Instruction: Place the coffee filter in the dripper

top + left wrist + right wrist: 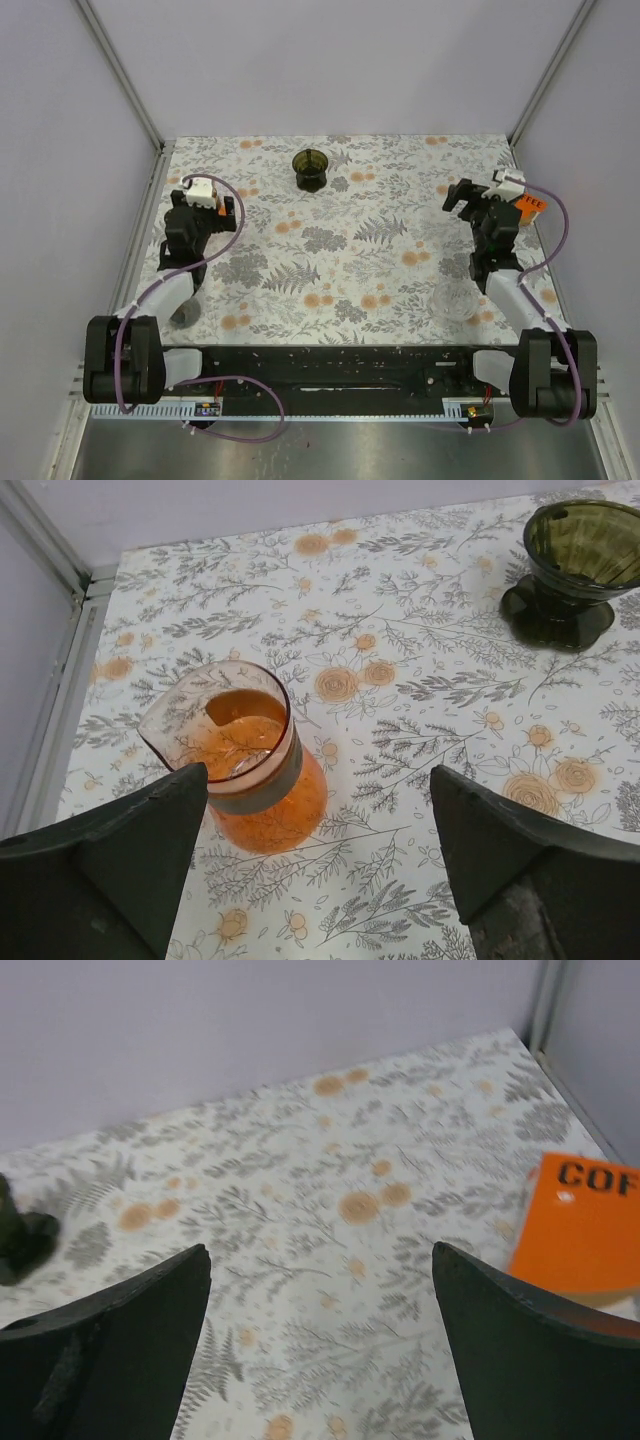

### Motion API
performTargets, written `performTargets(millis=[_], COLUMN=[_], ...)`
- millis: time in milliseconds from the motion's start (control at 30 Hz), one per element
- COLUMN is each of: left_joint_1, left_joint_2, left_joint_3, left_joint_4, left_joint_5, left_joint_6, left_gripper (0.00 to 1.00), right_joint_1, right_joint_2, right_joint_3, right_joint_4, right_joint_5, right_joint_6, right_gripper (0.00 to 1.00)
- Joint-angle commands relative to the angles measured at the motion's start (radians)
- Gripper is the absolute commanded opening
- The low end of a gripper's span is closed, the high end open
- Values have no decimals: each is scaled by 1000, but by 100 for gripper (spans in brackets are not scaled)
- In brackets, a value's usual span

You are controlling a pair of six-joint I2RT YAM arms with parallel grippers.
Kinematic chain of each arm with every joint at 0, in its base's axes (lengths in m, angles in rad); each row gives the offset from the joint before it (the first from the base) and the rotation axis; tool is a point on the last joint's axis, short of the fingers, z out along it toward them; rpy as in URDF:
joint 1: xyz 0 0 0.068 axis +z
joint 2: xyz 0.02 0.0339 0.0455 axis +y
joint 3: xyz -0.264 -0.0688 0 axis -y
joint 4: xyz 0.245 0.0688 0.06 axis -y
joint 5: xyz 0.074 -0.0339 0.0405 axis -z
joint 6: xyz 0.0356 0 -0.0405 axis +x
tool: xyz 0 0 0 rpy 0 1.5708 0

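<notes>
The dark green glass dripper (pixel 312 168) stands upright at the back middle of the flowered table, and shows at the upper right of the left wrist view (pixel 575 565). I see a loose coffee filter at the front right; an orange box lettered "COF" (pixel 585 1225) lies at the right (pixel 530 206). My left gripper (pixel 190 205) hovers open at the left, nothing between its fingers (pixel 318 772). My right gripper (pixel 462 196) hangs open over bare cloth just left of the orange box (pixel 320 1250).
An orange glass carafe (pixel 250 770) with a grey band stands below the left gripper, by its left finger. A white coffee filter (pixel 457 301) sits near the right arm's base. Grey walls with metal posts (pixel 125 85) close in the table.
</notes>
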Motion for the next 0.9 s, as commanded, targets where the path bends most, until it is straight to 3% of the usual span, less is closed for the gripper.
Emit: performTargets(millis=[0, 133, 267, 500, 600, 867], left_joint_1=[5, 5, -10, -189, -223, -268], left_joint_2=[-69, -65, -16, 314, 475, 848], left_joint_3=[134, 335, 498, 863, 1048, 1481], left_joint_4=[-365, -669, -811, -961, -1021, -1137], left_joint_5=[108, 219, 293, 152, 18, -36], left_joint_6=[105, 115, 8, -126, -195, -253], left_gripper=[94, 91, 84, 77, 76, 78], right_joint_1=[-1, -1, -1, -1, -1, -1], right_joint_2=[-64, -68, -70, -67, -52, -10], right_joint_3=[206, 343, 429, 461, 460, 441], right_joint_4=[-357, -595, -752, -892, -935, -955], right_joint_5=[-174, -243, -254, -38, -46, -79], right_joint_6=[90, 121, 149, 141, 129, 127], right_gripper=[99, 99, 99, 99, 99, 99])
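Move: The dripper that my left hand goes for stands roughly 21 cm ahead, 23 cm to its right and 10 cm below. The carafe of orange liquid is much nearer, about 7 cm ahead of that hand, 2 cm to its left and 9 cm below. From my right hand, the pale coffee filter lies about 15 cm back, 6 cm left and 18 cm down; the coffee box is 7 cm ahead, 17 cm right and 12 cm below. I lift my left hand about 8 cm while swinging it right, clear of the carafe, then drive it forward and down towards the dripper, some 15 cm right and 12 cm forward overall, tipping the fingers down about 30 degrees and narrowing them a little. My empty right hand rises and drifts left, then sinks and draws back towards the filter, also tipping down, its fingers wide open. ##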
